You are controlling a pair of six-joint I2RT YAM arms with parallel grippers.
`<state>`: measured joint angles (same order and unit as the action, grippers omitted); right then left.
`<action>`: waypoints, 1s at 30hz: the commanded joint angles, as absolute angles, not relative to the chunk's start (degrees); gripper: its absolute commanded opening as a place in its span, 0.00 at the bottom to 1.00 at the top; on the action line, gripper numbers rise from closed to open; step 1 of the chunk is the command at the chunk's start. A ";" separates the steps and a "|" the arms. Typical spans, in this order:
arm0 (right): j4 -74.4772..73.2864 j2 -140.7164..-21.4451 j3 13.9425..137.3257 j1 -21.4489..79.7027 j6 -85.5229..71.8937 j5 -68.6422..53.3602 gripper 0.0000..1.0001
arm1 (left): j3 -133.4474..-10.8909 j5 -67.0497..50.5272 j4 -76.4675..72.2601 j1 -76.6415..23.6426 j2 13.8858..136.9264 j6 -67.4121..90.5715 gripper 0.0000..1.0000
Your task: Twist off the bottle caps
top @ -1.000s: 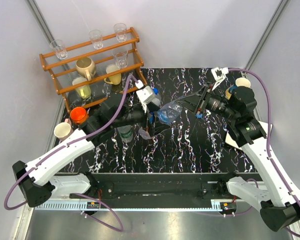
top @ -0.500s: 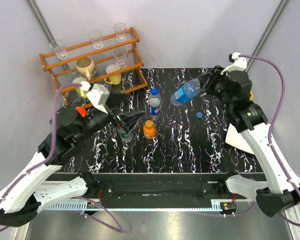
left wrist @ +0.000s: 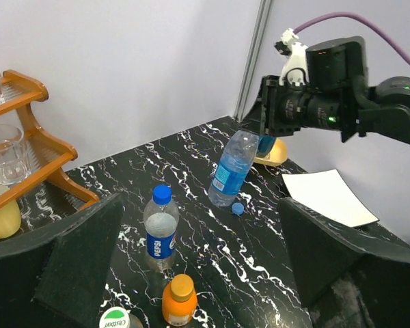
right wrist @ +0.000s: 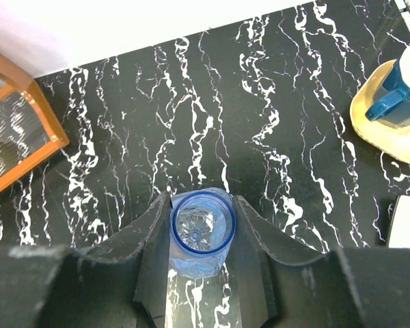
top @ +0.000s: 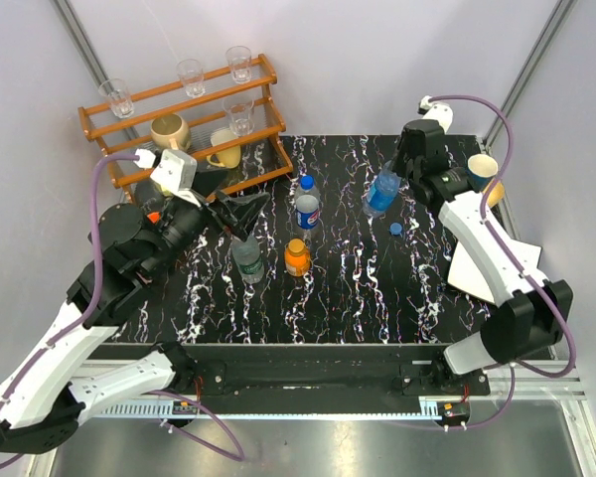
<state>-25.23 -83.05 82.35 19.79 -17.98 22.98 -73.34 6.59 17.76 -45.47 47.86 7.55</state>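
My right gripper is shut on the neck of the translucent blue bottle. That bottle hangs tilted, its base at or just above the tabletop. The right wrist view looks down into the blue bottle's open mouth, held by my right gripper. Its blue cap lies loose beside it. Capped and upright stand the blue-red labelled bottle, the squat orange one and the green-labelled one. My left gripper hovers open and empty above the table's left part, left of the bottles.
A wooden rack with glasses and mugs fills the back left corner. A cup on a yellow saucer and a white sheet lie at the right edge. The saucer lies close on the right of the held bottle.
The left arm drew back leftward from the bottles with its gripper open. The right arm carried the blue bottle from the table's middle to the back right and turned it nearly upright.
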 commanded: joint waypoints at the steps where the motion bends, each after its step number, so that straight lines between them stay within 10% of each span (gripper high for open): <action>1: -21.18 -87.26 86.66 17.85 -16.79 23.83 0.00 | -72.43 4.84 18.19 -45.18 45.79 7.38 0.99; 30: -12.04 -106.70 92.82 16.17 -4.83 36.56 0.00 | -59.24 0.79 18.72 -45.26 41.40 9.32 0.99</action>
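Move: The right hand holds the open blue-label bottle by its neck. Its standing spot on the table is about 10 cm ahead, 4 cm right and 26 cm below; the loose blue cap lies 3 cm ahead, 2 cm right, 25 below, and the blue mug 15 ahead, 24 right, 21 below. From the left hand, the green-label bottle is 9 cm ahead, 2 right, 34 below; the orange bottle 10 ahead, 13 right, 38 below. Keeping its grip on the neck, the right hand carries the uncapped bottle about 10 cm forward, down some 7 cm and a little to the right, past the loose cap, rolling its left side down nearly 20 degrees so that the bottle's foot swings right, under its neck. Meanwhile the left hand, empty and wide open, sinks 9 or 10 cm and draws slightly back, tipping its fingers down as it closes on the green-label bottle without touching it. ##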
